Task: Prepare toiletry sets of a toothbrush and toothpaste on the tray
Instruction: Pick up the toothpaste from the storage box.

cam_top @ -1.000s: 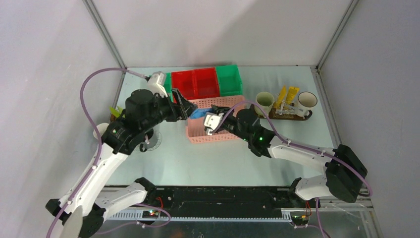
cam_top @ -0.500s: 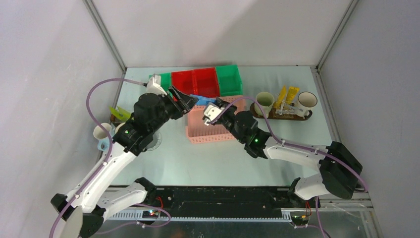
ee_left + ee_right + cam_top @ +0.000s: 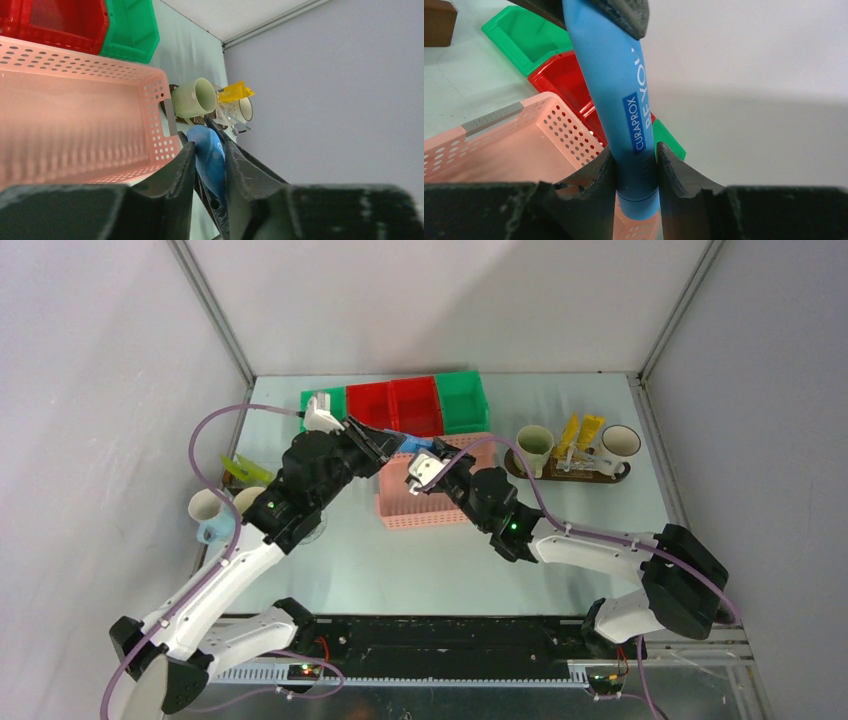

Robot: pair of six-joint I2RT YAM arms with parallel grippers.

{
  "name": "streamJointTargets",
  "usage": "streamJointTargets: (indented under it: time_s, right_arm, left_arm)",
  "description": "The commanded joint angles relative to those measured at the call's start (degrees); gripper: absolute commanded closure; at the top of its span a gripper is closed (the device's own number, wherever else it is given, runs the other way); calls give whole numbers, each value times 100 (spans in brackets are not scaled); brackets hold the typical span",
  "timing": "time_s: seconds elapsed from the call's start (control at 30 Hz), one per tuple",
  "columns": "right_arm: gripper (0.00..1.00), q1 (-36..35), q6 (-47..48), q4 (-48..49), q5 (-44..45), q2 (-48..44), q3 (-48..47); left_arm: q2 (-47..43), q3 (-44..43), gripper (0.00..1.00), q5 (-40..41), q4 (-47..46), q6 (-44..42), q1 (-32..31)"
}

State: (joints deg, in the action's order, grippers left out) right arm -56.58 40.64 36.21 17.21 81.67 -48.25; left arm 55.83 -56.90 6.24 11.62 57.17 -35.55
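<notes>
A blue toothpaste tube [image 3: 409, 446] hangs in the air above the back edge of the pink basket [image 3: 432, 508], held at both ends. My right gripper [image 3: 436, 454] is shut on its cap end [image 3: 636, 195]. My left gripper [image 3: 391, 444] is closed round the flat end of that tube [image 3: 210, 160], with both fingers touching it. The dark wooden tray [image 3: 623, 474] lies at the back right. On it stand a pale green mug [image 3: 533, 447] and a white mug [image 3: 621, 443], with two yellow tubes [image 3: 580, 430] and a clear brush [image 3: 574, 461] between them.
Red and green bins [image 3: 400, 405] line the back, just behind the basket. At the far left stand more mugs [image 3: 206, 506], a green tube [image 3: 241, 469] and a clear round disc [image 3: 310, 530]. Grey walls close in on both sides.
Both arms shifted slightly toward the bins. My left gripper's fingers closed onto the tube's free end while the right kept its hold.
</notes>
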Motion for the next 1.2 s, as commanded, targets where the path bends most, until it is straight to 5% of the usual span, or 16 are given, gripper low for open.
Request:
streamJointTargets:
  time_s: [0.0,0.17,0.47,0.67,0.97,1.17]
  right_arm:
    - [86,-90,-152,437,142,-16,-235]
    - [82,-143,-237,355,147,-61,-237]
    - [35,-167,-570,32,88,-312,-235]
    - [15,-157,-806,-394,-2,-679,-228]
    - [1,-71,-1319,-1035,91,-1590,156]
    - [0,164,-1593,-1471,89,-2285,455]
  left_arm:
    - [-30,22,76,228,-352,97,-104]
    - [-144,15,99,392,-241,4,-123]
    - [-256,-681,100,1007,741,-1286,-128]
    - [-202,-1383,100,1671,1771,-2618,-30]
    - [-303,-1694,100,1570,2816,-3698,1237]
    - [-235,-1772,100,1579,3214,-4209,2220]
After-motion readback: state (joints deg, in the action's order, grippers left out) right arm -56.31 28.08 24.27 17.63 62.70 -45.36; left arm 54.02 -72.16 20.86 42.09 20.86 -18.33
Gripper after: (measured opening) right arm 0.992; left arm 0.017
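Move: Between the two grippers, held near its cap end by the right hand, is the blue toothpaste: its middle lies about 4 cm right and 1 cm back of the left hand, and about 4 cm left and 2 cm ahead of the right. Roughly 27 cm below the left hand lie the pink basket, level with it and 8 cm right, and the red boxes, 20 cm ahead and 3 cm left. The lime toothpaste tubes stand some 33 cm left, 2 cm back and 18 cm lower. Closing on the blue toothpaste's flat end, the left fingers pinch it nearly shut while the right hand still holds the cap end. The right fingers then open wide and let go, that hand drawing up, right and back about 8 cm; the left carries the toothpaste some 18 cm left towards the lime tubes, rising slightly and sinking again, rolling its left side up about 45 degrees. ##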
